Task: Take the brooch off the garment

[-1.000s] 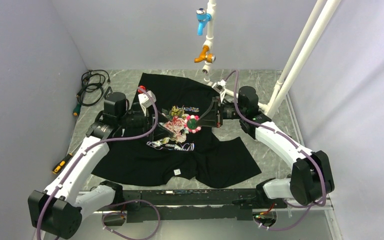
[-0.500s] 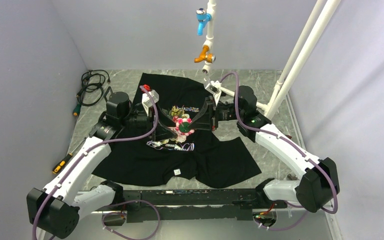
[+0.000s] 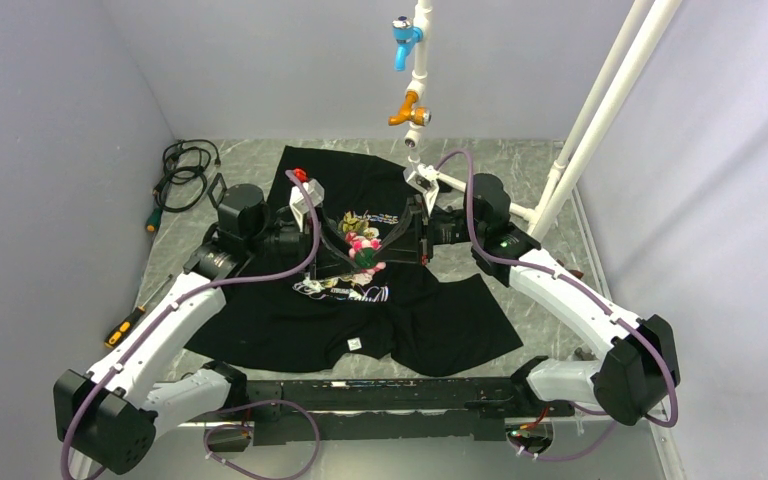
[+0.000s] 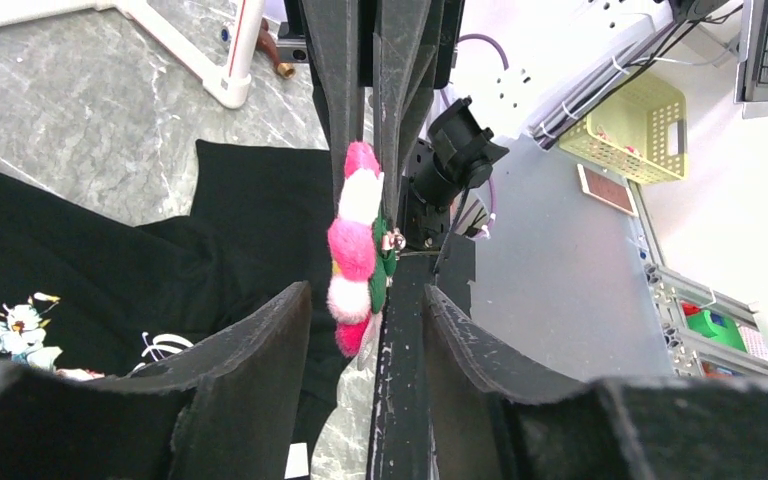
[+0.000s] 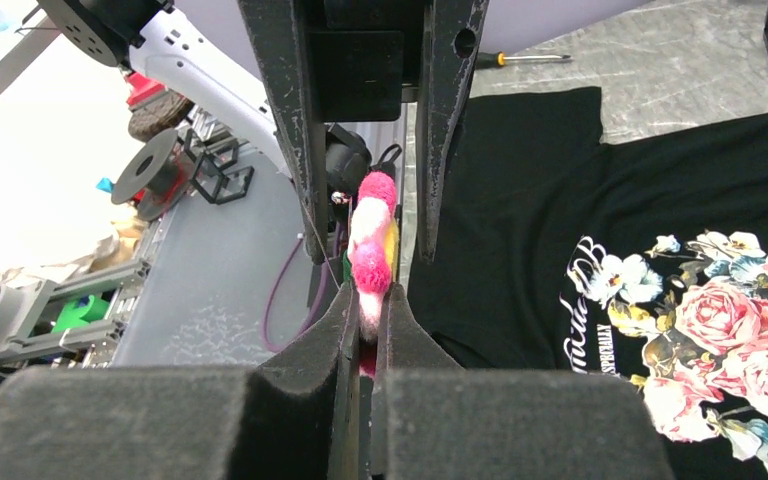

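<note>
The black garment [image 3: 340, 315] lies flat on the table, its rose print [image 5: 740, 330] facing up. The pink-and-white brooch [image 3: 366, 259] hangs above the print, off the cloth. My right gripper [image 3: 382, 250] is shut on it, the pads squeezing its lower petals [image 5: 372, 250]. From the opposite side my left gripper [image 3: 345, 255] faces the right one. Its two fingers stand either side of the brooch [image 4: 355, 250] with a gap on each side, so it is open and touches nothing. The brooch shows edge-on in both wrist views, with green backing behind the petals.
A white pipe frame [image 3: 600, 110] with blue and orange taps [image 3: 407, 100] rises at the back right. A coiled black cable [image 3: 182, 170] lies at the back left, and a yellow-handled screwdriver [image 3: 120, 330] lies left of the shirt. A small white label [image 3: 354, 343] sits near the collar.
My right gripper has carried the brooch leftward over the print. My left gripper has moved right to meet it, and its jaws have narrowed around the brooch.
</note>
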Tool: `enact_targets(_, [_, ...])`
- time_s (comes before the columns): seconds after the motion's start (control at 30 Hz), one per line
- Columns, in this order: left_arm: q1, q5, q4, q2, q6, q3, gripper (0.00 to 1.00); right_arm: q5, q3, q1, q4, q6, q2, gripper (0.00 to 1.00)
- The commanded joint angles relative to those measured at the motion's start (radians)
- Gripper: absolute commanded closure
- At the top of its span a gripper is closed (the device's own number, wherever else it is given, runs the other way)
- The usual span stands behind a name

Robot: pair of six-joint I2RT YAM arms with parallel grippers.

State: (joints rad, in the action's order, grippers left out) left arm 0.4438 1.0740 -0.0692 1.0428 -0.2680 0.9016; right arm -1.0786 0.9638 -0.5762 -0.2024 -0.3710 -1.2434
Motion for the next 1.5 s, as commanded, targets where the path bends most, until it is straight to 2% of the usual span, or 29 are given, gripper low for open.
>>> enact_targets(0.0, [0.004, 0.000, 0.106, 0.002, -0.072, -0.002, 0.52, 0.007, 0.039, -0.009, -0.007, 0.033, 0.019, 1.00])
enact_targets(0.27, [0.008, 0.003, 0.169, 0.009, -0.137, -0.030, 0.64, 0.009, 0.044, -0.011, -0.022, 0.025, 0.009, 1.00])
enact_targets(0.4, [0.013, 0.009, 0.174, 0.010, -0.148, -0.039, 0.77, 0.010, 0.041, -0.010, -0.028, 0.016, 0.012, 1.00])
enact_targets(0.57, [0.013, 0.020, 0.213, 0.019, -0.208, -0.050, 0.81, 0.010, 0.035, -0.010, -0.022, 0.020, 0.017, 0.99])
enact_targets(0.63, [0.013, 0.025, 0.219, 0.024, -0.221, -0.054, 0.91, 0.009, 0.033, -0.011, -0.021, 0.020, 0.019, 0.96])
enact_targets(0.67, [0.013, 0.025, 0.219, 0.026, -0.227, -0.055, 1.00, 0.011, 0.034, -0.011, -0.017, 0.022, 0.019, 0.94])
enact_targets(0.73, [0.013, 0.022, 0.214, 0.029, -0.236, -0.052, 1.00, 0.014, 0.038, -0.009, -0.001, 0.032, 0.019, 0.85])
enact_targets(0.93, [-0.002, 0.001, 0.167, 0.031, -0.261, -0.046, 1.00, 0.034, 0.064, 0.001, 0.127, 0.116, 0.028, 0.46])
enact_targets(1.1, [-0.007, -0.021, 0.159, 0.032, -0.292, -0.048, 1.00, 0.060, 0.064, 0.001, 0.137, 0.119, 0.053, 0.33])
enact_targets(1.17, [-0.007, -0.046, 0.140, 0.035, -0.302, -0.039, 1.00, 0.081, 0.074, -0.004, 0.146, 0.120, 0.056, 0.17])
enact_targets(1.23, [-0.007, -0.062, 0.126, 0.034, -0.305, -0.034, 1.00, 0.114, 0.088, -0.019, 0.166, 0.131, 0.056, 0.13])
enact_targets(1.47, [-0.005, -0.087, 0.138, 0.031, -0.320, -0.032, 1.00, 0.240, 0.136, -0.079, 0.253, 0.201, 0.029, 0.15])
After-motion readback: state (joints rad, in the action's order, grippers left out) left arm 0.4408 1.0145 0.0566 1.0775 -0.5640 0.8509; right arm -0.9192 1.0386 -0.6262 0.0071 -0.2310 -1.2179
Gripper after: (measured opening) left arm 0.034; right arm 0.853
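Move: The flower brooch hangs in the right gripper, its middle about 3 cm to the right of the left hand point, level with it and neither ahead nor back. From the right hand it lies some 3 cm to the left, with the left gripper about 6 cm to the left. The garment's rose print is some 17 cm ahead and 1 cm left of the left hand, and the white tag about 2 cm back and 1 cm left, both roughly 28 cm below. Almost in place, the left hand closes its half-open fingers on the near edge of the brooch and pinches it, rolling about 15 degrees so its forward side tips down and easing some 1 cm forward late on. The right hand holds still until the left fingers are shut, then opens wide and lets go, barely shifting. ##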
